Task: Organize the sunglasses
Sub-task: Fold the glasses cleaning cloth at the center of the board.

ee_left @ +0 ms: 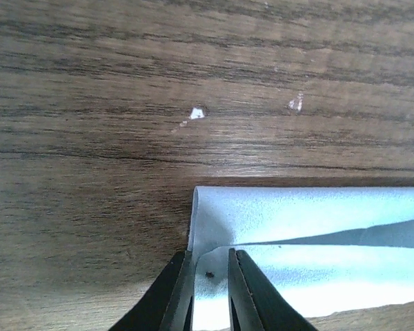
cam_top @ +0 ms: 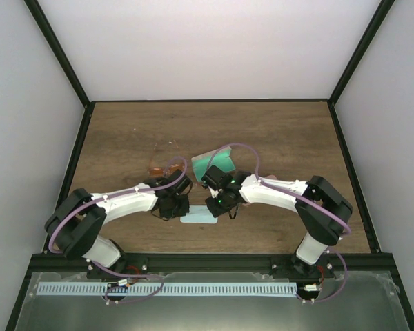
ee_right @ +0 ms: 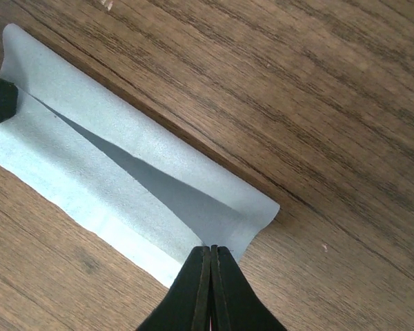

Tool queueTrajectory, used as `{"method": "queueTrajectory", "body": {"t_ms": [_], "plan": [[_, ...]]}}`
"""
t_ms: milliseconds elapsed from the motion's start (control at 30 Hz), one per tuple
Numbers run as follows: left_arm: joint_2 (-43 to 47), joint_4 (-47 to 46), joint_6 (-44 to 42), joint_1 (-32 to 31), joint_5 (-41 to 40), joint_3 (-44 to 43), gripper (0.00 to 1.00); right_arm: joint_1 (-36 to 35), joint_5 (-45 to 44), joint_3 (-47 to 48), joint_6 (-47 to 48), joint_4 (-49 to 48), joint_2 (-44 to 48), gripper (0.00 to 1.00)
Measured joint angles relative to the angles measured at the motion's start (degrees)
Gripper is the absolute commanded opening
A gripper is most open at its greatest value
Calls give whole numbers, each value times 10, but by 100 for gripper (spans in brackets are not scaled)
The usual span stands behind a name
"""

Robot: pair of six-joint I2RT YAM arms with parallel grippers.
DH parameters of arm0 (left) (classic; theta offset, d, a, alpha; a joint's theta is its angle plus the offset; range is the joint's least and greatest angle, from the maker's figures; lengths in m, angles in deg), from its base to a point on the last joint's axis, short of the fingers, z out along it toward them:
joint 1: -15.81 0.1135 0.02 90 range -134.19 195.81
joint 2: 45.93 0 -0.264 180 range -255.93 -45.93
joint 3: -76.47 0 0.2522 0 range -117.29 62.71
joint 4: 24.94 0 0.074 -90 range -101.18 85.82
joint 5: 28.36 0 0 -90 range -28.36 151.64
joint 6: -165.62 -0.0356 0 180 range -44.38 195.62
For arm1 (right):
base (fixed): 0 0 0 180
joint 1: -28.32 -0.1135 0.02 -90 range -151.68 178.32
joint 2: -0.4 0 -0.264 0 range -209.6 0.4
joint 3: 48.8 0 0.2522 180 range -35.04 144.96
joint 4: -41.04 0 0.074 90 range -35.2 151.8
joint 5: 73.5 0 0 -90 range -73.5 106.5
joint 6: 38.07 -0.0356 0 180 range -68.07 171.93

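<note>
A light blue cloth (cam_top: pixel 199 218) lies folded into a long strip on the wooden table (cam_top: pixel 124 131), between my two grippers. My left gripper (ee_left: pixel 210 261) stands at one end of the cloth (ee_left: pixel 317 227), its jaws a little apart, with the cloth's corner loose in the gap. My right gripper (ee_right: pixel 212 249) is shut on the fold at the other end of the cloth (ee_right: pixel 124 165). A pair of sunglasses with orange lenses (cam_top: pixel 158 169) lies just beyond the left arm and is partly hidden by it. Neither wrist view shows sunglasses.
A teal-green flat item (cam_top: pixel 214 163) lies just behind the right wrist. Black frame posts and white walls border the table on the left, right and far sides. Purple cables loop over both arms.
</note>
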Motion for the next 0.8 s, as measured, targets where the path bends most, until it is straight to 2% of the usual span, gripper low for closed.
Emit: {"method": "queueTrajectory", "body": {"t_ms": [133,167,467,800], "plan": [[-1,0,-2,0,2,0,35,0,4,0,0,0,0,1],[-1,-1,-3,0,3,0,37,0,5,0,0,0,0,1],[-5,0,-10,0,9,-27,38,0,12,-8,0,-2,0,1],[-68,-7,-10,0,11,-70,37,-3,21,-20,0,-4,0,1]]}}
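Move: The cleaning cloth lies folded between the hands. Its middle is about 5 cm to the right of the left hand, level fore and aft and just below. From the right hand it is some 4 cm to the left and 1 cm down. The green case stands about 14 cm ahead of the left hand and 9 cm to its right, the orange glasses 12 cm ahead and 5 cm to its left. The pink case is around 12 cm right of the right hand and 5 cm ahead. The left fingers open further and come free of the near flap's left corner. They rise about 1.5 cm while hopping some 3.5 cm right and forward, then sink with fingers apart towards the cloth's far folded edge. The right hand keeps its shut pinch on the near flap's right corner, easing it back a good centimetre and down nearly as much. ##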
